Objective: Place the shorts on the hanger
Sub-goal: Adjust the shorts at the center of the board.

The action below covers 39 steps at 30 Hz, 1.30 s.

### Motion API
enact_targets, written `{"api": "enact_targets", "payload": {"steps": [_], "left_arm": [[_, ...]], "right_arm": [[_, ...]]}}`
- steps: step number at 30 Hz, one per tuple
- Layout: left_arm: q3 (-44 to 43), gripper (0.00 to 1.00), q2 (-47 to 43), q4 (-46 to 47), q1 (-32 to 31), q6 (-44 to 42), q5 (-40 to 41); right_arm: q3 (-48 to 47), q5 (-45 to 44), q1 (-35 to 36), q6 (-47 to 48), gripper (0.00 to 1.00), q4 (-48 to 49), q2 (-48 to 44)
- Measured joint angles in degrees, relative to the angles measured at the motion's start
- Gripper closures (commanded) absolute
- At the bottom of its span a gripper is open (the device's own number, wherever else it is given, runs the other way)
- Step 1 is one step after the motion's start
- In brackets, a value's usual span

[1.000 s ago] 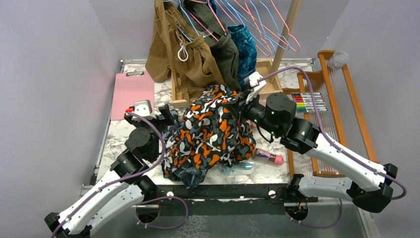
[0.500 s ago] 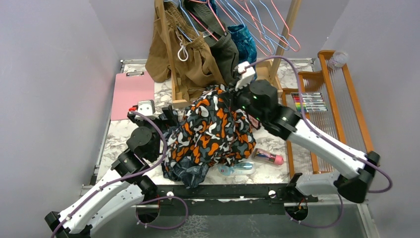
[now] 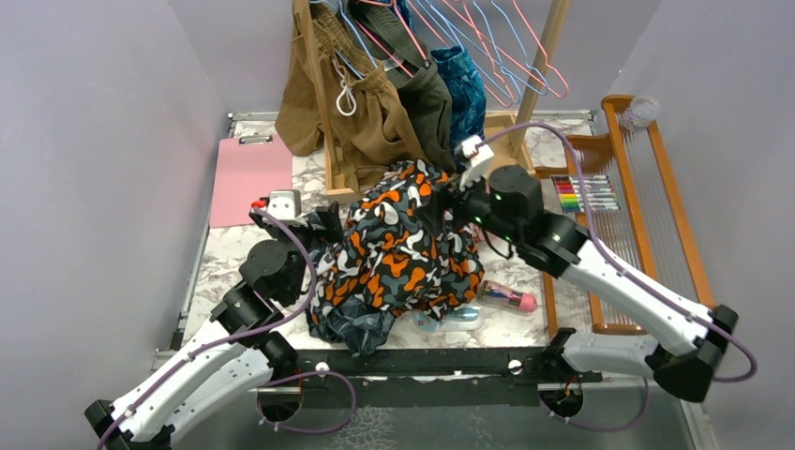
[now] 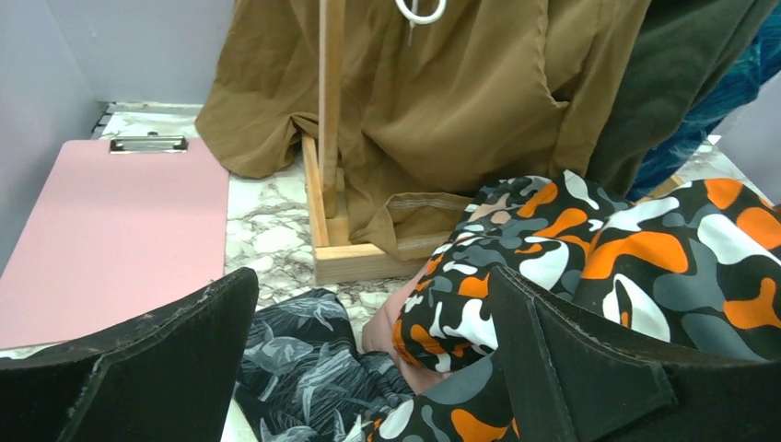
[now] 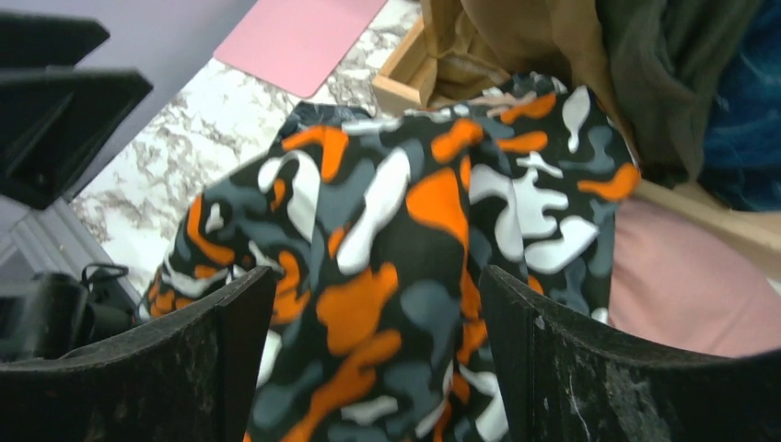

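Note:
The shorts [image 3: 398, 248], dark with orange, white and grey blobs, lie heaped mid-table and fill the right wrist view [image 5: 405, 230]. My right gripper [image 3: 442, 202] hovers at the heap's back right edge. Its jaws are open astride a fold [image 5: 376, 276] without pinching it. My left gripper [image 3: 323, 223] stands open at the heap's left edge, and the camouflage cloth [image 4: 553, 239] lies against its right finger [image 4: 571, 359]. No hanger shows in the heap. Pink wire hangers [image 3: 548, 66] hang on the rack behind, and I cannot tell which one is the hanger.
A wooden rack [image 3: 330, 112] carries brown, dark green and blue garments and light-blue hangers. Navy leaf-print shorts [image 4: 295, 359] and dusty-pink fabric [image 5: 681, 285] lie under the heap. A pink clipboard [image 3: 251, 178] lies left. Markers [image 3: 586, 194] and a wooden frame [image 3: 647, 216] are right, a bottle [image 3: 511, 298] in front.
My right gripper has opened and let go of the shorts, moving slightly lower. The heap has settled lower. The left gripper has edged to the right and opened a little wider.

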<state>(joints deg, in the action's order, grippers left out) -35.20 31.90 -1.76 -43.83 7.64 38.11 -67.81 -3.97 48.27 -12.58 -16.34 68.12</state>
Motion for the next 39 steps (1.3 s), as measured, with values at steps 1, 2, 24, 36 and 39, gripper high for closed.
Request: {"api": "enact_targets", "payload": {"steps": [1,2,24,36,39], "left_arm": [[0.0,0.01,0.07,0.07,0.0,0.02,-0.57],[0.0,0.01,0.17,0.17,0.0,0.02,-1.05],[-0.72,0.01,5.14,-0.48,0.0,1.53,-1.66],[-0.72,0.01,3.34,-0.5,0.0,1.53,-1.68],[-0.72,0.01,2.62,-0.5,0.0,1.53,-1.68]], "right_arm": [[1.88,0.24,0.0,-0.02,0.16,-0.37,-2.29],[3.89,0.48,0.0,-0.04,0.16,-0.81,-4.72],[26.73,19.41,0.0,-10.34,0.3,0.02,-20.22],[26.73,20.61,0.0,-12.46,0.77,2.25,-17.97],[26.01,20.79,0.0,-12.61,0.98,2.58,-17.2]]}}
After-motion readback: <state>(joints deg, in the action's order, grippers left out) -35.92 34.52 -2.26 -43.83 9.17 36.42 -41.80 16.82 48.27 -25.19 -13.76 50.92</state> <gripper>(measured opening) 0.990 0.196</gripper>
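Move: The right hand hovers open, pointing forward-left above the patterned shorts. Their near right edge lies roughly 11 cm back, 2 cm to its left and 10 cm below. From this hand, the pink-capped case is about 11 cm back and 15 cm right, and the blue-white pack 16 cm back and 1 cm right, both some 20 cm below. From the left hand, that edge is about 10 cm back, 27 cm right and 8 cm below. Back towards its base and down, about 11 cm and 10 cm, the right hand sweeps to the shorts' near right edge, first swinging right, then easing back left. The fingers tip down some 20 degrees and turn counter-clockwise about 15; the hand then stops and they close, pinching a fold of the cloth. The left hand, still open, dips about 2 cm and mostly rises again. ##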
